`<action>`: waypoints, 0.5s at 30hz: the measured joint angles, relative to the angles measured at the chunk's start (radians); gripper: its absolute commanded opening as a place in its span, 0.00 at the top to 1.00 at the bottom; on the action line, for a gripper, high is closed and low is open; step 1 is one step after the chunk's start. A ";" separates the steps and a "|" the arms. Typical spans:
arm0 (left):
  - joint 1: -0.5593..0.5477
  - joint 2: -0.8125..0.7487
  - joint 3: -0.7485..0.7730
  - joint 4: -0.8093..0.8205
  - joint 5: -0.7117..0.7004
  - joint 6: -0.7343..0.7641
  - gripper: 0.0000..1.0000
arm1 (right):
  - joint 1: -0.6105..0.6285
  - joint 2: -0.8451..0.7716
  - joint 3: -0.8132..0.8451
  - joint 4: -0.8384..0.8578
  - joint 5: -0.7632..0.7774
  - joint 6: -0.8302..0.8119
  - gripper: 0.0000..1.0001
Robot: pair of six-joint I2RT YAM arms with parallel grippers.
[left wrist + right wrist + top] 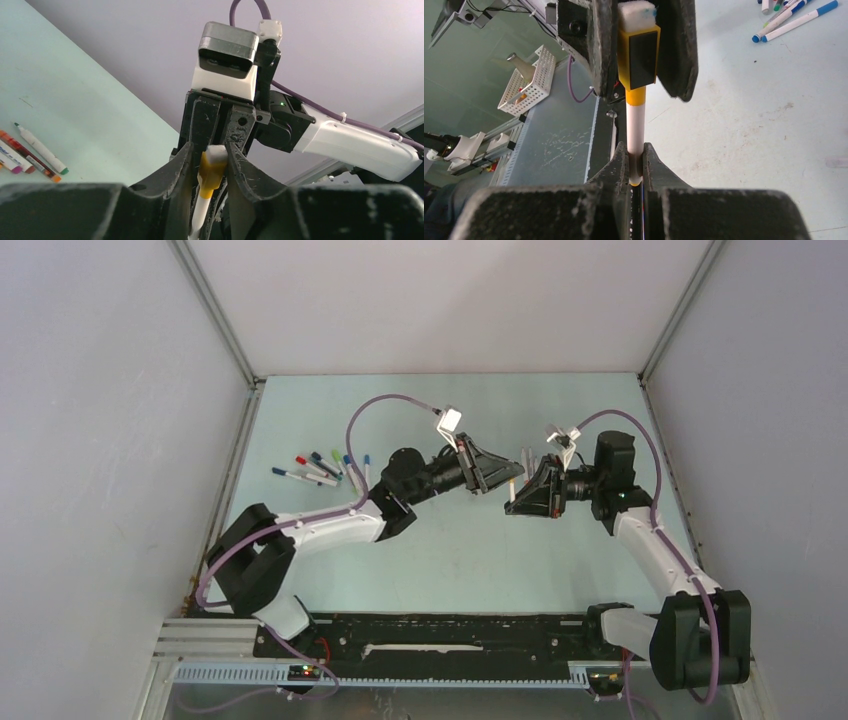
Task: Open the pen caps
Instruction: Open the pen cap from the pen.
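Note:
A pen with a white barrel (635, 125) and a yellow pen cap (639, 55) is held in the air between my two grippers, above the middle of the table. My right gripper (635, 147) is shut on the barrel's lower end. My left gripper (210, 150) has its jaws on both sides of the yellow pen cap (212, 172), closing on it. Seen from above, the left gripper (508, 480) and the right gripper (516, 502) meet tip to tip around the pen (513, 491).
Several capped pens (320, 468) lie in a loose group on the pale green table (450, 560) at the left. They show again in the wrist views as pens (30, 155) and pens (794, 17). Grey walls (120, 440) close in the table.

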 measured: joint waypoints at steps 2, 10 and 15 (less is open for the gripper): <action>0.000 0.006 0.000 0.003 0.012 -0.007 0.84 | 0.000 0.003 0.000 -0.001 0.000 0.000 1.00; 0.006 0.009 0.000 0.005 0.022 0.002 1.00 | 0.000 0.014 0.000 -0.002 -0.002 0.032 1.00; 0.034 0.002 0.000 -0.029 0.021 0.025 1.00 | 0.016 0.038 0.000 0.009 0.021 0.037 1.00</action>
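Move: Between the left hand's parted fingers stands the yellow cap, its middle about 1 cm below the hand point. The right hand holds the upright pen near its lower end, with the cap roughly 8 cm straight above its fingers. The uncapped pens lie on the table about 18 cm ahead of the right hand, 6 cm to its right and 17 cm below. The loose caps lie some 14 cm ahead of the left hand, 9 cm to its left and 25 cm below. Closing from about a third open, the left fingers pinch the yellow cap from both sides while the hand stays nearly still, then carry it about 1 cm forward and 1 cm down, edging left. The right hand keeps its grip on the barrel, rolls some 5 degrees so the pen's top leans forward, and late on sinks about 1 cm with it. ##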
